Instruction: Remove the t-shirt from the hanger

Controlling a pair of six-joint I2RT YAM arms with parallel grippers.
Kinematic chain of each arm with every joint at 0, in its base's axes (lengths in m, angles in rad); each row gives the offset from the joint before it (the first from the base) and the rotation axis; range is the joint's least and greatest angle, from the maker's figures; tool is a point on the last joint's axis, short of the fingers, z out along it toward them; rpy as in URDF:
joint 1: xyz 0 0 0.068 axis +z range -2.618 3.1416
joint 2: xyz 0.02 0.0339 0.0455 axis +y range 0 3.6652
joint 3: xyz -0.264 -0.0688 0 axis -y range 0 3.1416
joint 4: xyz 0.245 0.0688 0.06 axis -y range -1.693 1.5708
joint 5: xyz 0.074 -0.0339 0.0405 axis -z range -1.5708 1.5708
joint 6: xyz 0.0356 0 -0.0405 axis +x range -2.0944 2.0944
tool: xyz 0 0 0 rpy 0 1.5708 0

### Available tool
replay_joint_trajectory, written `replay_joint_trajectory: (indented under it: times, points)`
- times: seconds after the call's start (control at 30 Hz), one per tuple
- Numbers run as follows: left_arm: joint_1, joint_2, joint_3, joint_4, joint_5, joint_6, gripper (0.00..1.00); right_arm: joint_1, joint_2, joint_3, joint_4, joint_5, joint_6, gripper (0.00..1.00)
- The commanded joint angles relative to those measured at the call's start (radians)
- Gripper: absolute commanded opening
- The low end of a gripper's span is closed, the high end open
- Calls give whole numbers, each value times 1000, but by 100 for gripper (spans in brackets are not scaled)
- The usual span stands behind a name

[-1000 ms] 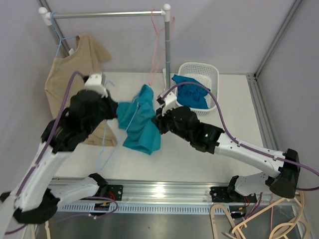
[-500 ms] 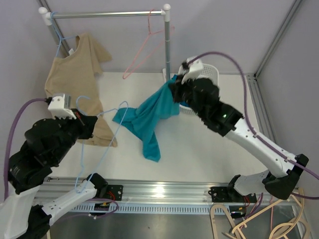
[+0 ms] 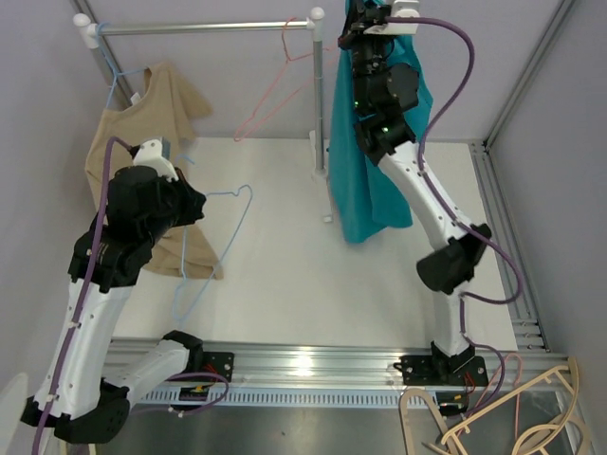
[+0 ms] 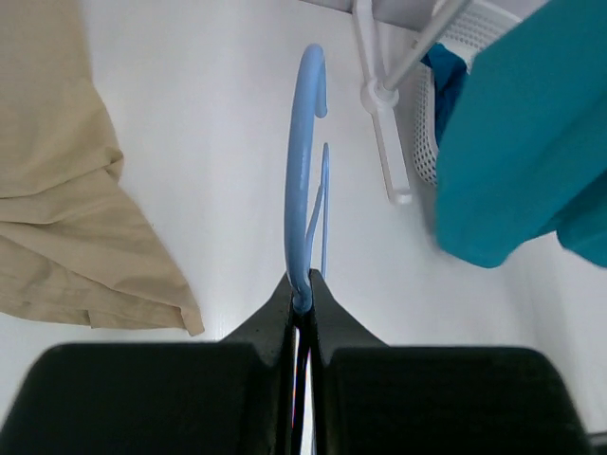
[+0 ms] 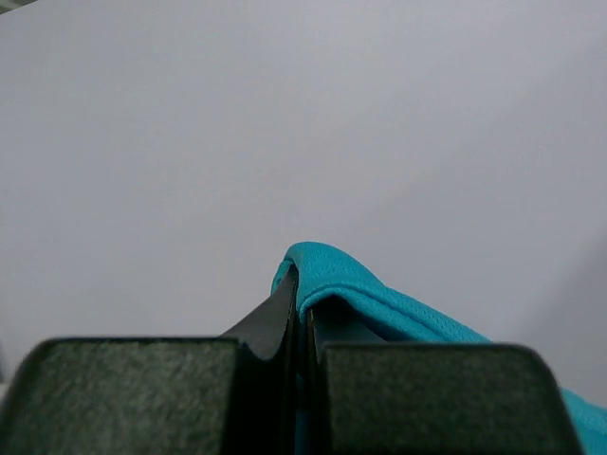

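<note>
The teal t-shirt (image 3: pixel 358 161) hangs straight down from my right gripper (image 3: pixel 365 17), which is raised high at the back by the rack post and shut on its top edge. In the right wrist view the fabric (image 5: pixel 379 299) is folded over the closed right gripper (image 5: pixel 302 296). The bare light-blue hanger (image 3: pixel 223 232) is off the shirt, held by my left gripper (image 3: pixel 193 206) over the table's left side. In the left wrist view the left gripper (image 4: pixel 302 294) is shut on the hanger's wire (image 4: pixel 301 190), and the shirt (image 4: pixel 531 161) hangs apart at the right.
A beige shirt (image 3: pixel 142 123) hangs on another blue hanger from the rack rail (image 3: pixel 204 27) at the back left. A pink hanger (image 3: pixel 275 90) dangles near the rack post (image 3: pixel 320 95). A white basket (image 4: pixel 429 118) with blue cloth stands behind the teal shirt.
My right gripper has risen from the table to the top of the view, lifting the teal shirt clear of the hanger. My left arm has held the bare hanger nearly still.
</note>
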Motion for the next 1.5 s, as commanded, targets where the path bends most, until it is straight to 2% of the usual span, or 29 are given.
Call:
replay_joint_trajectory:
  times: [0.0, 0.1, 0.2, 0.27, 0.4, 0.47, 0.57, 0.6, 0.67, 0.7, 0.77, 0.8, 0.83, 0.9, 1.03, 1.27, 1.3, 1.33, 1.37, 1.47]
  points:
    - [85, 35, 68, 41, 66, 7, 1, -44, 140, 270, 190, -48, -47, 0]
    - [142, 69, 76, 98, 115, -45, 1, -108, 186, 266, 294, -59, 73, 0]
    - [153, 83, 52, 182, 80, -86, 1, -169, 235, 355, 262, -15, 129, 0]
    - [153, 113, 64, 210, 40, -91, 1, -197, 217, 338, 249, -15, 168, 0]
    - [160, 219, 156, 215, -59, -54, 1, -229, 110, 113, 223, 40, 177, 0]
    - [174, 272, 203, 215, -104, -45, 1, -229, 61, -72, 187, 83, 153, 0]
    - [188, 311, 257, 241, -129, -27, 1, -236, -22, -260, -28, 149, 215, 1]
    - [189, 316, 265, 248, -164, -19, 1, -240, -41, -281, -231, 154, 320, 1]
    - [194, 317, 272, 279, -196, 9, 1, -268, -45, -303, -456, 108, 449, 0]
    - [197, 314, 260, 296, -207, 27, 1, -274, -39, -309, -656, 73, 543, 0]
    - [218, 313, 248, 337, -144, 62, 1, -272, -12, -311, -812, -48, 577, 0]
    - [225, 310, 231, 394, -54, 85, 1, -269, 7, -303, -942, -90, 588, 2]
    - [228, 311, 217, 424, -17, 122, 1, -268, 48, -298, -998, -137, 588, 4]
    - [232, 317, 203, 513, 44, 165, 1, -275, 60, -333, -1060, -142, 611, 6]
    - [232, 386, 231, 613, 166, 250, 1, -324, -15, -459, -957, -199, 622, 8]
    - [225, 565, 450, 583, 239, 279, 1, -361, 50, -254, -1137, -257, 524, 17]
    - [220, 584, 505, 572, 241, 285, 1, -364, 54, -252, -1137, -274, 516, 24]
    - [209, 599, 519, 575, 249, 291, 1, -374, 59, -240, -1143, -300, 516, 70]
    - [203, 622, 525, 583, 256, 300, 1, -377, 62, -226, -1153, -305, 519, 98]
    - [171, 652, 541, 629, 226, 348, 1, -380, 39, -211, -1173, -273, 517, 99]
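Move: The teal t-shirt already hangs from the right hand; the white basket it is bound for lies about 7 cm ahead, 12 cm to the right and some 58 cm below. The blue t-shirt in it lies 5 cm ahead, 10 cm right, as low. The rack post stands 7 cm ahead, 7 cm left. From the left hand, holding the blue hanger, the rail is roughly 31 cm straight ahead and 22 cm up; the beige t-shirt hangs 22 cm ahead, 17 cm left. The teal t-shirt is carried a little forward and right, away from the rack post, then swung down some 45 cm over the basket by the right hand, its fingers tipping about 80 degrees downward; the hand then rises 7 cm and opens wide. Meanwhile the left hand keeps the blue hanger pinched and takes it some 22 cm forward and 11 cm up towards the rail, tilting its fingers up to about level. ##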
